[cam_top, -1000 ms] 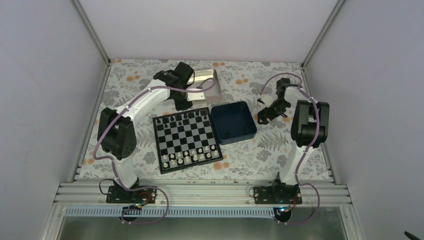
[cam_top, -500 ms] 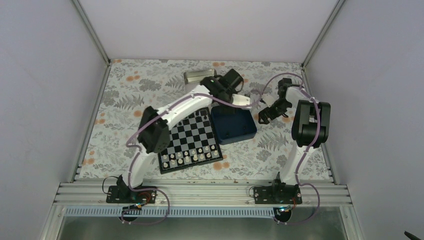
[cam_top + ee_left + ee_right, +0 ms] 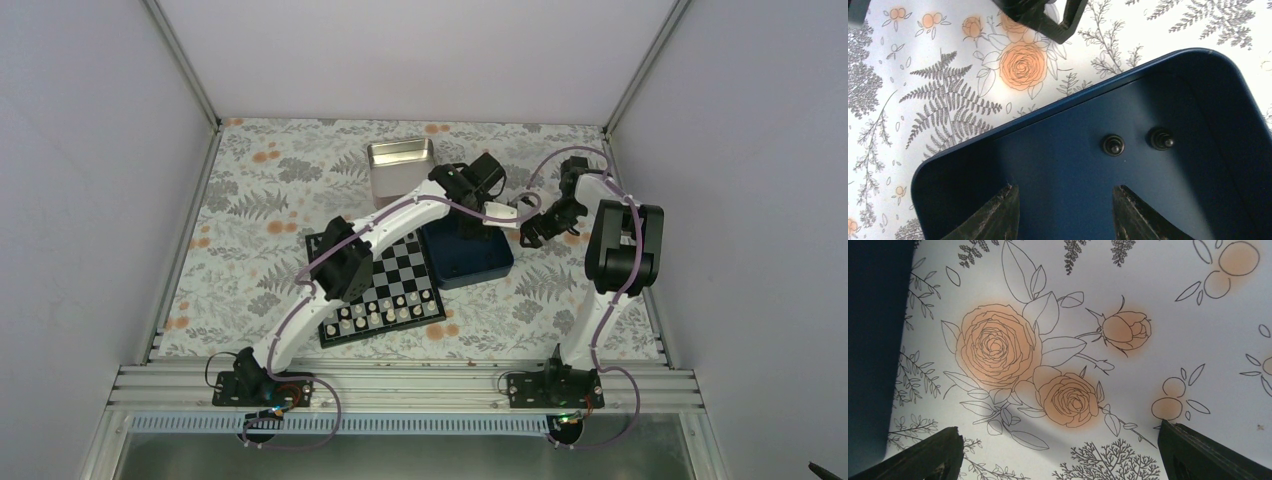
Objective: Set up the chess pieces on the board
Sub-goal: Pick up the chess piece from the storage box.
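The chessboard (image 3: 397, 268) lies at the table's middle. Cream chessmen (image 3: 385, 312) fill its near rows. My left arm crosses its far rows and hides most of the black chess pieces there. Two black chess pieces (image 3: 1113, 145) (image 3: 1161, 139) stand on the floor of the navy blue box (image 3: 1058, 165), which sits right of the board (image 3: 470, 262). My left gripper (image 3: 497, 222) (image 3: 1065, 205) hangs open and empty over the box, short of the two pieces. My right gripper (image 3: 535, 228) (image 3: 1063, 460) is open and empty over the floral cloth, just right of the box.
A shiny metal tin (image 3: 400, 165) stands behind the board. The navy box's side (image 3: 868, 340) fills the left edge of the right wrist view. My right gripper's fingers (image 3: 1048, 20) show beyond the box rim in the left wrist view. Grey walls enclose the table.
My left arm has swung right, from beside the metal tin behind the board to above the navy box. My right arm has barely moved.
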Motion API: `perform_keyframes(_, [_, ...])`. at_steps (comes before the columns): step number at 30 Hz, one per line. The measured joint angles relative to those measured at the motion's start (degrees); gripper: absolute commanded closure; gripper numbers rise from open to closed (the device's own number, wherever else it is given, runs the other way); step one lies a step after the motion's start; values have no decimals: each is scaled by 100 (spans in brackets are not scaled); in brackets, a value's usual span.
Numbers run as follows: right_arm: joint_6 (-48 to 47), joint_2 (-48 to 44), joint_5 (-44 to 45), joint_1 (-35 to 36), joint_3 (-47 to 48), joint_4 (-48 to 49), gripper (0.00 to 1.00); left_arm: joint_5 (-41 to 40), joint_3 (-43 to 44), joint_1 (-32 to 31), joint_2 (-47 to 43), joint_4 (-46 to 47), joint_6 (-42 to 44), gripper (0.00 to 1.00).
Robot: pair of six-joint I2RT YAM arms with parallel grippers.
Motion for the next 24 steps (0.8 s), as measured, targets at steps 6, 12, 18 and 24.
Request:
perform_keyframes(6, [-2,9,0,-2,0,0,0,262,-2,-13,4,-42,76,52])
perform_keyframes(12, [-2,9,-4,-2,0,-2,0,358,-37,-31,4,-42,96,52])
perform_keyframes(18, [-2,9,-20,-2,0,-2,0,354,-157,-72,129,-17,94,53])
perform_keyframes(24, [-11,9,-31,-2,0,-2,0,348,-310,-87,317,-7,94,54])
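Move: The chess piece the left hand goes for stands in the blue storage box, about 3 cm back, 1 cm right and some 8 cm below the left hand. A second black piece stands roughly 4 cm farther back and 1 cm right of it. The box's middle is level with the hand, about 3 cm left. From the right hand, the aimed piece lies some 11 cm left, 4 cm back and slightly lower. The half-open left hand eases back about 2.5 cm, then sinks about 5 cm towards the nearer black piece. ##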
